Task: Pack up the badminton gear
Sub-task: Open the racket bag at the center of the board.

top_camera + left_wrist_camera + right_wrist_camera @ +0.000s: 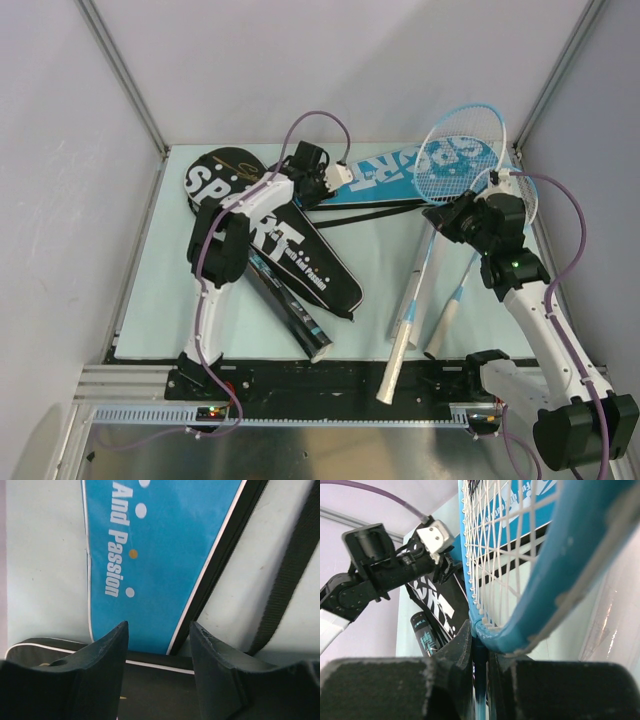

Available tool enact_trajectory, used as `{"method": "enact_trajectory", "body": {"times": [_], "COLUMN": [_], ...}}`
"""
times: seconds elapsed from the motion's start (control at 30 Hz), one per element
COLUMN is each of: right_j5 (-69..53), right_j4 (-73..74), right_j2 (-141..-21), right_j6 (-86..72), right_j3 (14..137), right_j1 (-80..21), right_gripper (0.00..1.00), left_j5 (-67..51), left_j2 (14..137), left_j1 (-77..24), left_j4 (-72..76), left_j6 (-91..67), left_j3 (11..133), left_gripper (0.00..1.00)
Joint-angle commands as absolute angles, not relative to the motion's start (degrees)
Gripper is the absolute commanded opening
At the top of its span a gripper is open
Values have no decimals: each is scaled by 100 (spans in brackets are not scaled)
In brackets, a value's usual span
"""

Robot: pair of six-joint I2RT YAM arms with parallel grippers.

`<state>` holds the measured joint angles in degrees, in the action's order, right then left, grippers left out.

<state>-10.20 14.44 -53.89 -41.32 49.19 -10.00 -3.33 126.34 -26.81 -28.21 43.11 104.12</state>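
My right gripper (446,217) is shut on the throat of the light-blue racket (462,150), just below its strung head (520,555). The head is tilted up over the blue SPORT cover (385,172). This racket's white handle (398,352) reaches the table's near edge. A second racket (447,318) lies beside it. My left gripper (159,640) stands open with nothing between its fingers, low over the narrow end of the blue cover (160,555) where it meets the black cover (160,685). The black SPORT cover (270,240) lies at the left, with a black tube (290,305) beside it.
A black strap (290,575) runs across the pale mat (160,280) right of the blue cover's narrow end. Grey walls close in the sides and back. The left arm (385,565) shows in the right wrist view, to the left of the racket.
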Motion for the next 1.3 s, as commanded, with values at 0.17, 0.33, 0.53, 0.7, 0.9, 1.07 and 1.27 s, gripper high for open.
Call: {"method": "enact_trajectory", "body": {"times": [0.17,0.33,0.53,0.7,0.9,1.07,1.27], "right_j5": [-1097,-1032,-967,-809,-447,-222,-6], "right_j4": [975,898,821,899,796,855,1131], "right_j2": [-5207,-5212,-5204,-5129,-5123,-5122,-4962], "right_j6": [-4009,-4019,-4032,-3964,-3972,-3898,-3758], "right_j3": [5025,5095,5232,5436,5519,5528,5521], "right_j1": [-966,-969,-1029,-1048,-1334,-1600,-1744], "right_gripper": [0,0,0,0,0,0,0], "left_j5": [-154,-47,-145,-538,-393,-697,-560], "left_j2": [13208,13401,13632,13725,13657,13143,12231], "left_j1": [-2609,-2536,-2451,-2344,-2504,-2515,-2535], "left_j4": [-3170,-3214,-3419,-3655,-3645,-3110,-2003], "left_j6": [5532,5607,5901,5925,5833,4971,3917], "left_j3": [10859,11074,11484,11742,11777,11775,11509], "left_gripper": [57,56,49,15,0,0,0]}}
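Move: The near edge of the blue racket bag, at its narrow end, lies about 5 cm below my open left hand, 2 cm ahead and 2 cm to its left; the bag's middle is some 27 cm to this hand's right and 8 cm ahead. The black bag is centred about 11 cm left and 10 cm back, the black strap about 16 cm right and 5 cm back. From my right hand that blue edge lies roughly 37 cm left, 20 cm ahead and 23 cm below. I lower my left hand about 5 cm onto the blue bag's near edge, drifting left and then forward while the wrist rolls and turns clockwise some 10 degrees each. I shut the fingers on the white-piped edge of the top panel, then raise it about 3 cm, easing right. My right hand keeps the racket and lifts it 4 to 5 cm, tipping it up slightly. ##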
